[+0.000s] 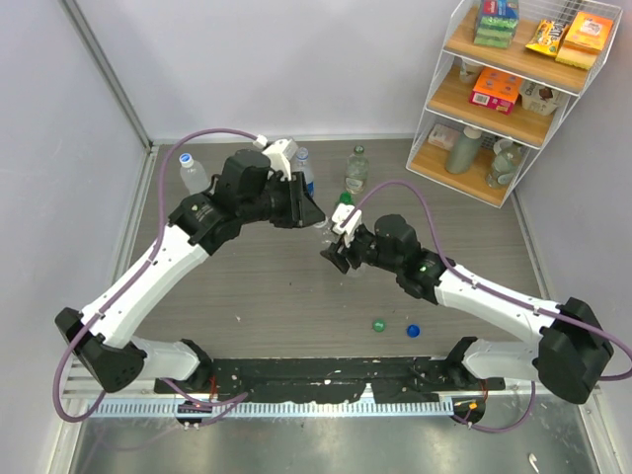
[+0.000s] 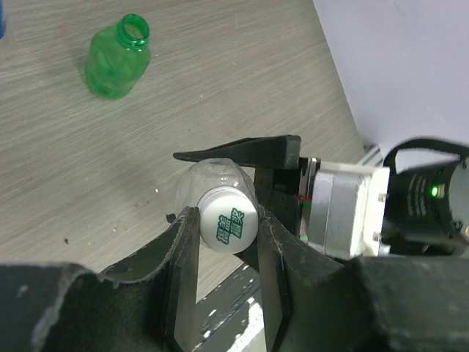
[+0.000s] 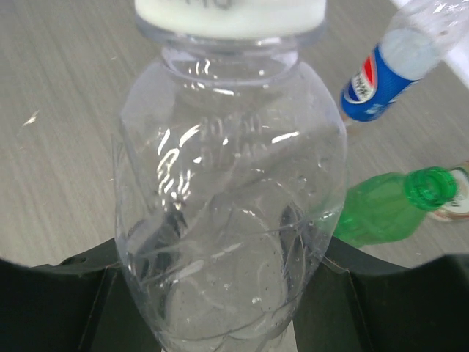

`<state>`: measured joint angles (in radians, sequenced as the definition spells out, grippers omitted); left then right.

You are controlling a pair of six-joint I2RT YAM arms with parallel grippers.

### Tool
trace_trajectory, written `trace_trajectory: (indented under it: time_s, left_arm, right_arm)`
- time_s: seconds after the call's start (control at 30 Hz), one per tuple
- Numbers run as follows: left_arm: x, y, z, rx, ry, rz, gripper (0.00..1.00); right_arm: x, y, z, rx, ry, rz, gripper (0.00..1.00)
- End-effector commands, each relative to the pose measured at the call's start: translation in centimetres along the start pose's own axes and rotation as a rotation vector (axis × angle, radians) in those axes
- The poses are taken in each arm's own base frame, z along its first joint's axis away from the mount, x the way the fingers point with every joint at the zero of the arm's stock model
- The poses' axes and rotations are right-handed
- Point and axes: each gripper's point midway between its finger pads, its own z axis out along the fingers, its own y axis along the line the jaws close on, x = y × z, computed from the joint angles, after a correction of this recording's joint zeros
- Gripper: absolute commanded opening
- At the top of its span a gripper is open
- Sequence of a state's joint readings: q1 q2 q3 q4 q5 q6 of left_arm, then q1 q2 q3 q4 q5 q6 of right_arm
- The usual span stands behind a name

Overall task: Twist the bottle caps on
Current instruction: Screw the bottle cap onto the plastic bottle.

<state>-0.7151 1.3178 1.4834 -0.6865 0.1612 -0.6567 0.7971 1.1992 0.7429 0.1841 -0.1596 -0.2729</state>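
Observation:
My right gripper (image 3: 231, 282) is shut on the body of the plain clear bottle (image 3: 227, 191), holding it above the table (image 1: 257, 286). A white cap (image 2: 229, 224) sits on that bottle's neck, and my left gripper (image 2: 227, 214) is shut on it, a finger pressing each side. In the top view the two grippers (image 1: 314, 219) (image 1: 336, 255) meet mid-table. The green bottle (image 2: 116, 57) stands uncapped behind them. Further back stands the cola-label bottle (image 3: 377, 73). A green cap (image 1: 378, 324) and a blue cap (image 1: 414, 330) lie loose on the near table.
A wire shelf rack (image 1: 513, 89) with snack boxes stands at the back right. A clear bottle with a dark cap (image 1: 356, 170) stands by the green one, and another clear bottle (image 1: 192, 173) at the back left. Grey walls close in the left and back.

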Motion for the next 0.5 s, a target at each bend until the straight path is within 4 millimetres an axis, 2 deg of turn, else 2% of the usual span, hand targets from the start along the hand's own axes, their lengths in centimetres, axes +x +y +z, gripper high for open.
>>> trace_trajectory:
  time_s: [0.0, 0.07, 0.1, 0.23, 0.37, 0.47]
  left_arm:
    - [3.8, -4.0, -1.7, 0.311, 0.142, 0.180, 0.25]
    - [6.1, -4.4, -2.4, 0.411, 0.214, 0.222, 0.26]
    - [7.3, -4.0, -2.4, 0.423, 0.244, 0.223, 0.26]
    - [9.3, -3.3, -3.3, 0.452, 0.301, 0.264, 0.27]
    - [10.3, -3.7, -4.4, 0.541, 0.310, 0.343, 0.34]
    - [10.8, -3.1, -4.5, 0.554, 0.302, 0.415, 0.37]
  right_arm:
    - [-7.1, 1.9, -1.6, -0.144, -0.167, -0.006, 0.01]
    - [-7.3, 3.9, -2.5, -0.257, -0.180, -0.027, 0.01]
    - [-7.8, 5.2, -3.2, -0.331, -0.206, -0.045, 0.01]
    - [-8.7, 7.4, -4.8, -0.468, -0.259, -0.081, 0.01]
    - [-9.5, 8.1, -5.5, -0.525, -0.279, -0.090, 0.01]
    - [-9.8, 8.2, -5.3, -0.554, -0.285, -0.091, 0.01]
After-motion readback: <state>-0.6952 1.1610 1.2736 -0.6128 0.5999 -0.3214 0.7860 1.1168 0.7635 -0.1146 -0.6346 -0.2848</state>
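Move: Pinched in the left fingers, the white cap already sits on the plastic bottle; the bottle's middle is about 11 cm below that hand, 4 cm right and 2 cm back. From the right hand, which holds the bottle's body, the cap is some 10 cm up, 3 cm left and 2 cm ahead. On the table, counted from the left hand, the green bottle stands about 13 cm ahead and 6 cm right, the Pepsi bottle roughly 21 cm ahead and 4 cm left. Twisting against each other while both pull back towards the base, the left hand turns the pinched cap some 30 degrees clockwise as the right turns the bottle about 25 degrees counter-clockwise. The left travels about 8 cm, the right nearly 10 cm, both sinking slightly; the right wrist also rolls a little, and both grips hold. ##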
